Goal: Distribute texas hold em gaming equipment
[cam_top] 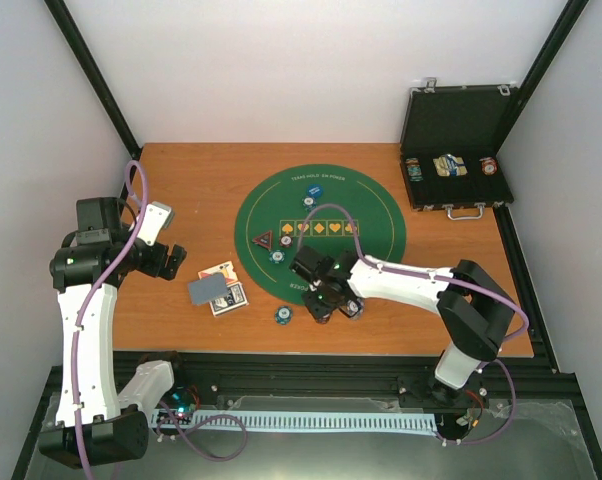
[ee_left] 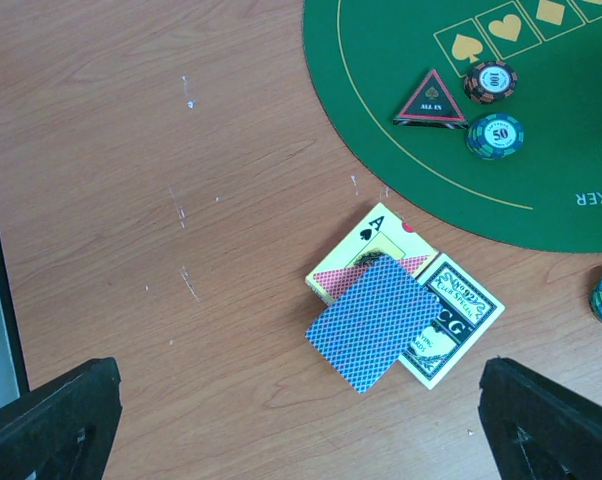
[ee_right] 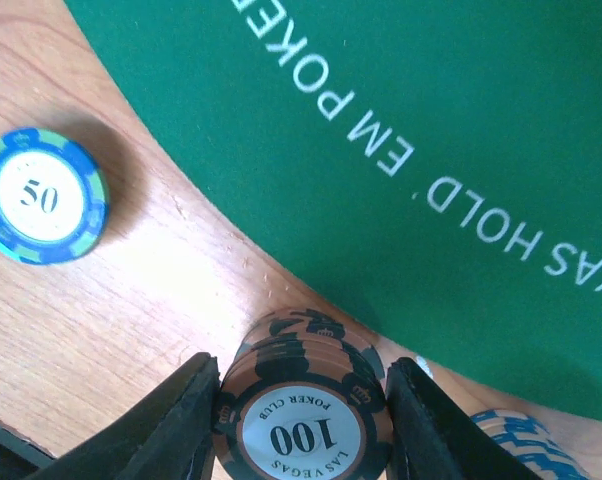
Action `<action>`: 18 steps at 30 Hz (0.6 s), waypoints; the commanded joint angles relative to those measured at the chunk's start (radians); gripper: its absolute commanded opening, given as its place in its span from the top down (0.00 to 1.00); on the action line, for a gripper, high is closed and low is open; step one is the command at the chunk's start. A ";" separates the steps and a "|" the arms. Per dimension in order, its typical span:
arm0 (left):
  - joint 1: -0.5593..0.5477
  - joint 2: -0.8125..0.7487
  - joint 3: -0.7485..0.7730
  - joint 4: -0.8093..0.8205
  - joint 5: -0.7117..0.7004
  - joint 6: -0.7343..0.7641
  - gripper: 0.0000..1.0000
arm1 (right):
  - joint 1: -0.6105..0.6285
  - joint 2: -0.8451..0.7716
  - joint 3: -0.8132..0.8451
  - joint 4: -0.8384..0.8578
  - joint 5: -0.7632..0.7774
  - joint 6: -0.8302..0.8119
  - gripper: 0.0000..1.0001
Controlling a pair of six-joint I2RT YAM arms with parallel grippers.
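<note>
My right gripper (ee_right: 301, 395) is shut on a short stack of brown-orange "100" poker chips (ee_right: 303, 420), which is lifted just above the rest of its stack on the wood just off the green mat (ee_right: 431, 120). A blue-green "50" chip (ee_right: 41, 195) lies apart to its left. In the top view the right gripper (cam_top: 326, 303) sits at the mat's near edge. My left gripper (ee_left: 301, 420) hangs open above the table, its fingers (ee_left: 51, 420) wide apart. Below it a blue-backed card (ee_left: 371, 322) lies over two card boxes (ee_left: 451, 320). The black-and-red triangle marker (ee_left: 432, 100) rests on the mat beside two chips (ee_left: 495, 136).
A black case (cam_top: 456, 150) stands open at the back right with chips and cards inside. A blue disc (cam_top: 312, 190) lies on the mat's far part. Blue-and-white chips (ee_right: 526, 445) sit close to the right gripper's right side. White walls enclose the table.
</note>
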 commanded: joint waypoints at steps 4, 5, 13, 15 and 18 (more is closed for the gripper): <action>0.008 -0.004 0.024 0.004 0.005 -0.003 0.00 | -0.034 0.023 0.182 -0.083 0.094 -0.054 0.64; 0.008 -0.005 0.024 0.004 0.006 -0.003 0.00 | -0.055 0.038 0.217 -0.088 0.096 -0.065 0.64; 0.008 0.000 0.026 0.000 0.017 -0.006 0.00 | -0.297 0.243 0.581 -0.106 0.061 -0.148 0.63; 0.007 0.004 0.031 -0.004 0.022 -0.007 0.00 | -0.338 0.305 0.677 -0.116 0.053 -0.157 0.64; 0.008 0.007 0.035 -0.007 0.028 -0.004 0.00 | -0.399 0.448 0.811 -0.134 0.056 -0.168 0.64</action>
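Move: The black 100 chips already pinched in the right hand are bound for the blue 50 chips beside the small blind button, about 25 cm ahead of it, 2 cm left and 3 cm lower. The button is roughly 3 cm beyond those 50 chips. The all-in triangle lies some 16 cm ahead and 13 cm left of the right hand, the placed 100 chips 16 cm ahead and 8 cm left. From the left hand, the small-blind 50 chips are around 21 cm ahead, 29 cm right, 25 cm down. The pinched 100 chips are carried clear of the stack they came from, rising gently at first, then sweeping fast forward over the mat towards the small-blind chips: some 22 cm out and 10 cm up by the right hand. Its fingertips swing forward about 15 degrees as the wrist turns about as much clockwise, the grip unchanged. ##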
